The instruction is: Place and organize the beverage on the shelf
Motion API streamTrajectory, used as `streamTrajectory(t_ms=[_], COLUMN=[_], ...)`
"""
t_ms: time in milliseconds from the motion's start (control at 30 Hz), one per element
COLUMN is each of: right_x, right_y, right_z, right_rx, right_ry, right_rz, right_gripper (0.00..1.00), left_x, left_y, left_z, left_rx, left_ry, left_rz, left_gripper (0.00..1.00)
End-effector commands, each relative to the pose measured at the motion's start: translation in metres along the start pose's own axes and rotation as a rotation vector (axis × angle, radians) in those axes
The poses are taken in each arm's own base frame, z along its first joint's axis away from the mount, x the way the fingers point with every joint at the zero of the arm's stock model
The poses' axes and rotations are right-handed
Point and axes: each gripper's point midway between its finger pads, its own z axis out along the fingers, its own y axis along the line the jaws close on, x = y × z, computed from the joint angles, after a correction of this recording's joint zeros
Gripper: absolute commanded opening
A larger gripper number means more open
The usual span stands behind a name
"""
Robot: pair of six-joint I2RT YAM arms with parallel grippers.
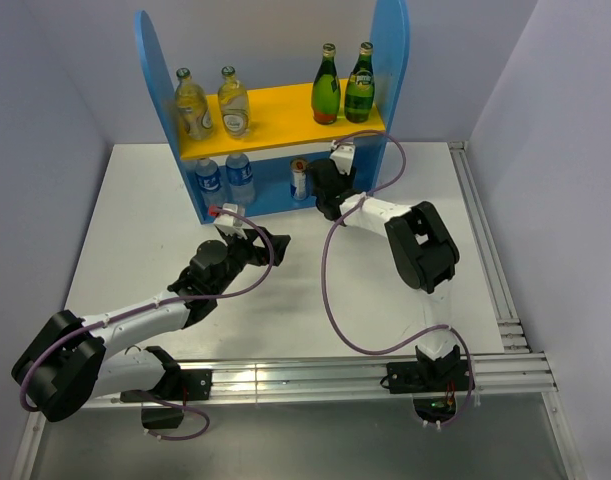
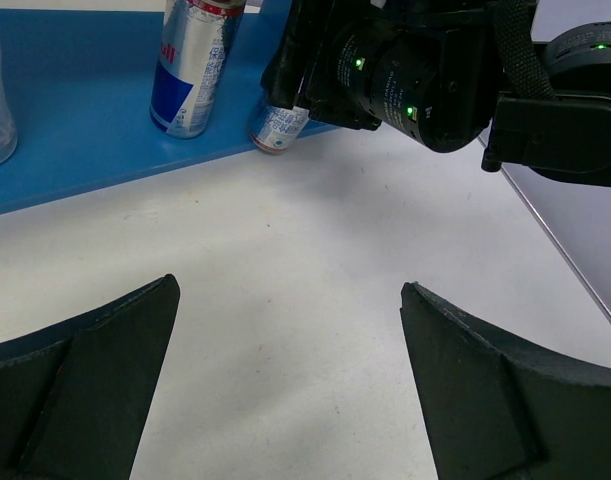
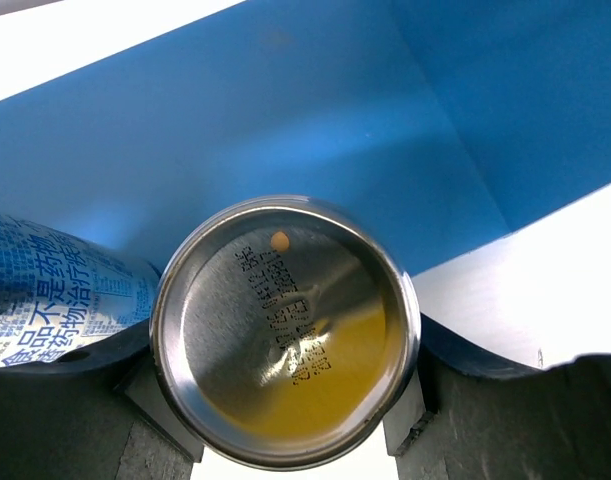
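The shelf (image 1: pixel 390 50) stands at the back of the table, with a yellow upper board (image 1: pixel 275 112) and a blue base (image 2: pixel 75 120). My right gripper (image 3: pixel 285 400) is shut on a silver can (image 3: pixel 285 330), whose bottom end faces its camera. The left wrist view shows this can (image 2: pixel 277 126) tilted at the front edge of the base. Just left of it a blue and silver can (image 2: pixel 190 65) stands upright on the base (image 3: pixel 285 110). My left gripper (image 2: pixel 290 300) hovers open and holds nothing, over the bare table in front of the shelf.
Two clear glass bottles (image 1: pixel 193 105) and two green bottles (image 1: pixel 343 85) stand on the yellow board. Two water bottles (image 1: pixel 223 178) stand at the left of the base. A metal rail (image 1: pixel 505 280) runs along the table's right edge.
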Motion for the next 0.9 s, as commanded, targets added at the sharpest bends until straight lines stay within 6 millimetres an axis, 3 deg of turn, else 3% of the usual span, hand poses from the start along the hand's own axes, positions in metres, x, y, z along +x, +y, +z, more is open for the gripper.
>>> streamTrajectory(t_ms=[0,233,400,600,667,700,733,833,867], right_x=[-0.050,-0.075,-0.087,-0.094,-0.087,-0.092,-0.089,-0.082,-0.084], right_y=[0.001,0.004,0.012,0.025,0.027,0.030,0.030,0.031,0.031], right_z=[-0.008,-0.017,-0.009,0.002,0.009,0.009,0.012,0.015,0.014], right_rx=[0.010,-0.012,-0.010,-0.017,-0.008,-0.012,-0.007,-0.011,-0.012], right_ry=[-0.115,-0.201,-0.239,-0.249,-0.224,-0.225,-0.212,-0.191,-0.195], right_rz=[0.093,0.197,0.240,0.252,0.232,0.238,0.231,0.226,0.229], right_gripper=[0.00,0.00,0.00,0.00,0.00,0.05,0.37,0.99,1.00], left_x=[-0.013,-0.009,-0.010,-0.012,-0.012,-0.013,-0.013,-0.014,-0.015], left_y=[-0.006,-0.005,-0.005,-0.004,-0.004,-0.004,-0.004,-0.005,-0.005], left_z=[0.000,0.002,0.002,0.000,0.000,0.000,-0.001,-0.001,-0.001], left_rx=[0.014,0.014,0.012,0.004,0.005,0.005,0.005,0.008,0.009], left_ry=[-0.046,-0.033,-0.035,-0.041,-0.042,-0.044,-0.044,-0.046,-0.047], left_rz=[0.005,0.008,0.010,0.015,0.013,0.014,0.016,0.015,0.013], left_gripper=[0.99,0.99,0.99,0.99,0.99,0.99,0.99,0.99,0.99])
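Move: The right hand holds a can at the lower shelf's front edge. The free spot on the lower shelf is about 3 cm ahead and 1 cm left, with its board some 6 cm below the hand point. The standing can is roughly 8 cm left and 2 cm ahead, and the shelf's right side panel is about 10 cm right and 3 cm ahead. From the left hand the spot lies some 23 cm ahead, 16 cm right and 15 cm below. Still pinching the can, the right hand slides it deeper onto the lower shelf beside the standing can: first a slight shift right, then about 3.5 cm forward with a 1.5 cm rise, the fingertips tipping up and the hand turning clockwise some 5 degrees. Right at the end the fingers spring wide and give up their grip. ##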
